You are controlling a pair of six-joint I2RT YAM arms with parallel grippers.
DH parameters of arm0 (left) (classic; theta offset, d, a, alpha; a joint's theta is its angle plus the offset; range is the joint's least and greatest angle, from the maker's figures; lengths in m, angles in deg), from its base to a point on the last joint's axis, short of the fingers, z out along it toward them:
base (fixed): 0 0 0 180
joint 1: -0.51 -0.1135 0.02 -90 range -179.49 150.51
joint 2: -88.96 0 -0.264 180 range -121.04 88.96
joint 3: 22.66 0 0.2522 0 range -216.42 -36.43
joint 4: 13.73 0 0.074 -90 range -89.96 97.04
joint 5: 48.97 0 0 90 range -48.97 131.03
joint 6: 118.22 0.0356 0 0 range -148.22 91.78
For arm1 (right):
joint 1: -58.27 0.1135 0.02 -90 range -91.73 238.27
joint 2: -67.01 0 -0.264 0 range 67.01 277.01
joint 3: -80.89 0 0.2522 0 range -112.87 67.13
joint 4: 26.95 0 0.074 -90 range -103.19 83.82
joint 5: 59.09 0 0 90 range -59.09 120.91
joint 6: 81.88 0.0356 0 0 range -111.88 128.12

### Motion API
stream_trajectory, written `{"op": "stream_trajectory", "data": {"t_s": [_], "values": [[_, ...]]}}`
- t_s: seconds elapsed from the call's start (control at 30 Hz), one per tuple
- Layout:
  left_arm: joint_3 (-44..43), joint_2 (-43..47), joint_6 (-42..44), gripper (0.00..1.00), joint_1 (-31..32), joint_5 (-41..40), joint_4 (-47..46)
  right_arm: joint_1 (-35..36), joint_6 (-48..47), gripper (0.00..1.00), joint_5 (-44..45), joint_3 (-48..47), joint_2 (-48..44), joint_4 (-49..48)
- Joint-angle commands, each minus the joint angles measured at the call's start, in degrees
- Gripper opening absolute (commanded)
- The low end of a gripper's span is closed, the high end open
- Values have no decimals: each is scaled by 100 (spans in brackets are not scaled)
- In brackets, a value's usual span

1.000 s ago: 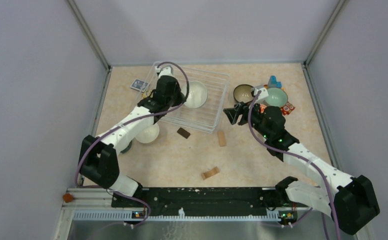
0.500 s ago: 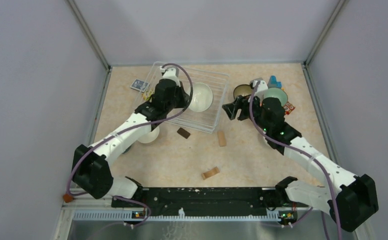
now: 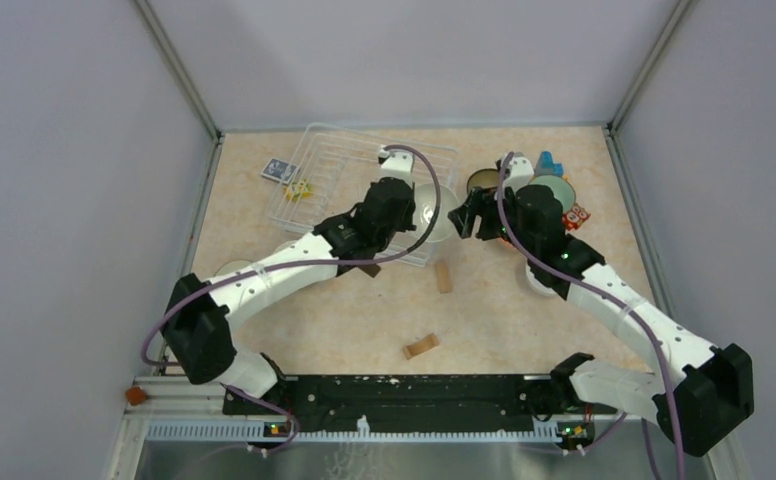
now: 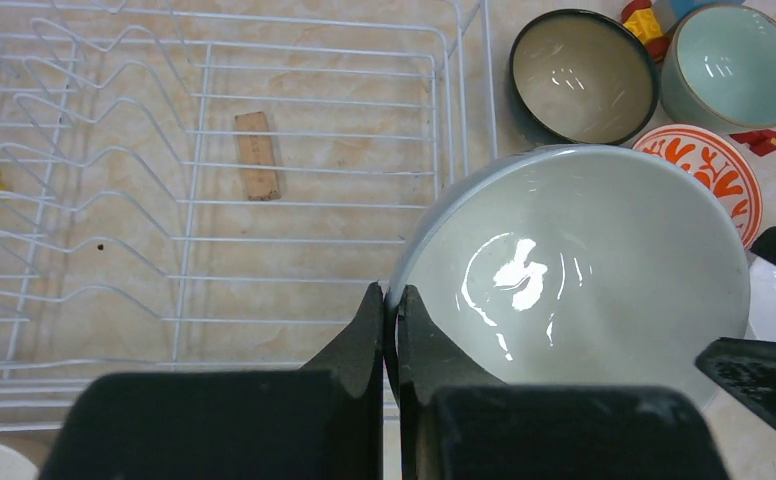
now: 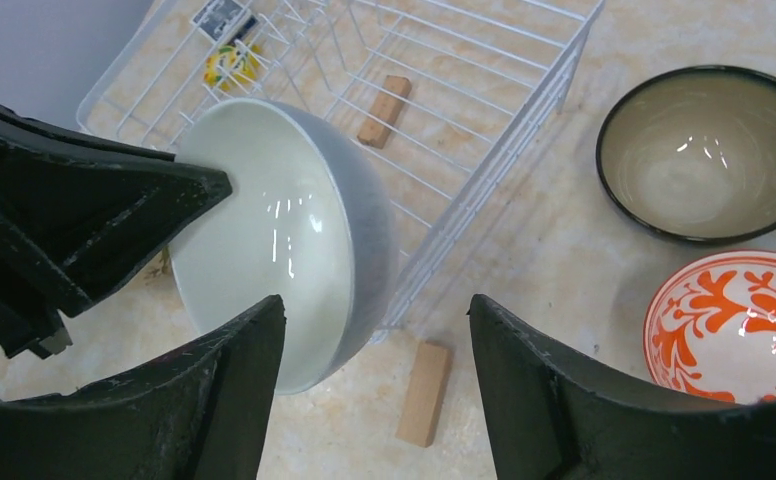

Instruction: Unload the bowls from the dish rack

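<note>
My left gripper [image 4: 391, 300] is shut on the rim of a pale grey-white bowl [image 4: 574, 270], held tilted above the right edge of the white wire dish rack [image 4: 207, 180]. From above, that bowl [image 3: 434, 212] hangs between my left gripper [image 3: 416, 215] and my right gripper [image 3: 467, 215]. In the right wrist view, the right gripper [image 5: 376, 320] is open, its fingers either side of the bowl's [image 5: 294, 240] lower edge without touching it. No bowl shows inside the dish rack [image 3: 344, 160].
Right of the rack sit a dark-rimmed beige bowl [image 3: 484, 181], a pale green bowl [image 4: 732, 65] and an orange-patterned bowl [image 5: 739, 325]. Wooden blocks [image 3: 444, 277] [image 3: 421, 346] lie in front. One block [image 4: 257, 155] shows through the rack's wires. A blue card [image 3: 280, 170] lies at the rack's left.
The left arm has carried the bowl from the middle of the rack to its right edge. The right gripper has opened wider.
</note>
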Motion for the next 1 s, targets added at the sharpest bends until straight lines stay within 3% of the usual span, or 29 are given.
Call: {"op": "stream_trajectory", "data": {"t_s": [0.0,0.1,0.23,0.37,0.43,0.53,0.63,0.73,0.97], "values": [[-562,-148,317,0,304,-844,-441,48,99,66,251,-281,146,271],[-714,-279,420,0,509,-1030,-433,54,125,64,502,-338,244,459],[-852,-455,642,1,664,-802,-580,55,149,52,911,-306,249,564],[-848,-539,643,9,687,-475,-709,51,84,19,1229,-271,240,667],[-796,-508,611,23,683,-327,-817,49,106,0,1502,-272,226,769],[-572,-358,548,56,674,-54,-1136,50,204,0,1866,-195,153,865],[-416,-233,513,76,662,101,-1362,51,350,0,2223,-72,47,897],[-440,-238,507,83,610,15,-1216,25,477,0,2434,28,-5,985],[-379,-163,499,85,455,-639,-827,-50,785,0,2357,151,169,1411]]}}
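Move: The left hand still pinches the big white bowl by its left rim; the bowl's middle lies about 5 cm to its right, 2 cm back and 2 cm lower, with the dish rack's middle some 8 cm ahead and 10 cm left. From the open right hand this bowl is about 7 cm left, 2 cm ahead and 5 cm below. Some 13 cm lower stand the orange bowl, 12 cm right and 4 cm ahead, and the brown bowl, 7 cm right and 14 cm ahead. The left hand carries the big white bowl about 5 cm right while the right hand sinks and eases right with it, then shuts its fingers on the bowl's right rim as the left's open and let go. Turning some 20 degrees clockwise, the right hand takes the bowl on right and down, about 8 cm each way overall, while the left hand rises off. ##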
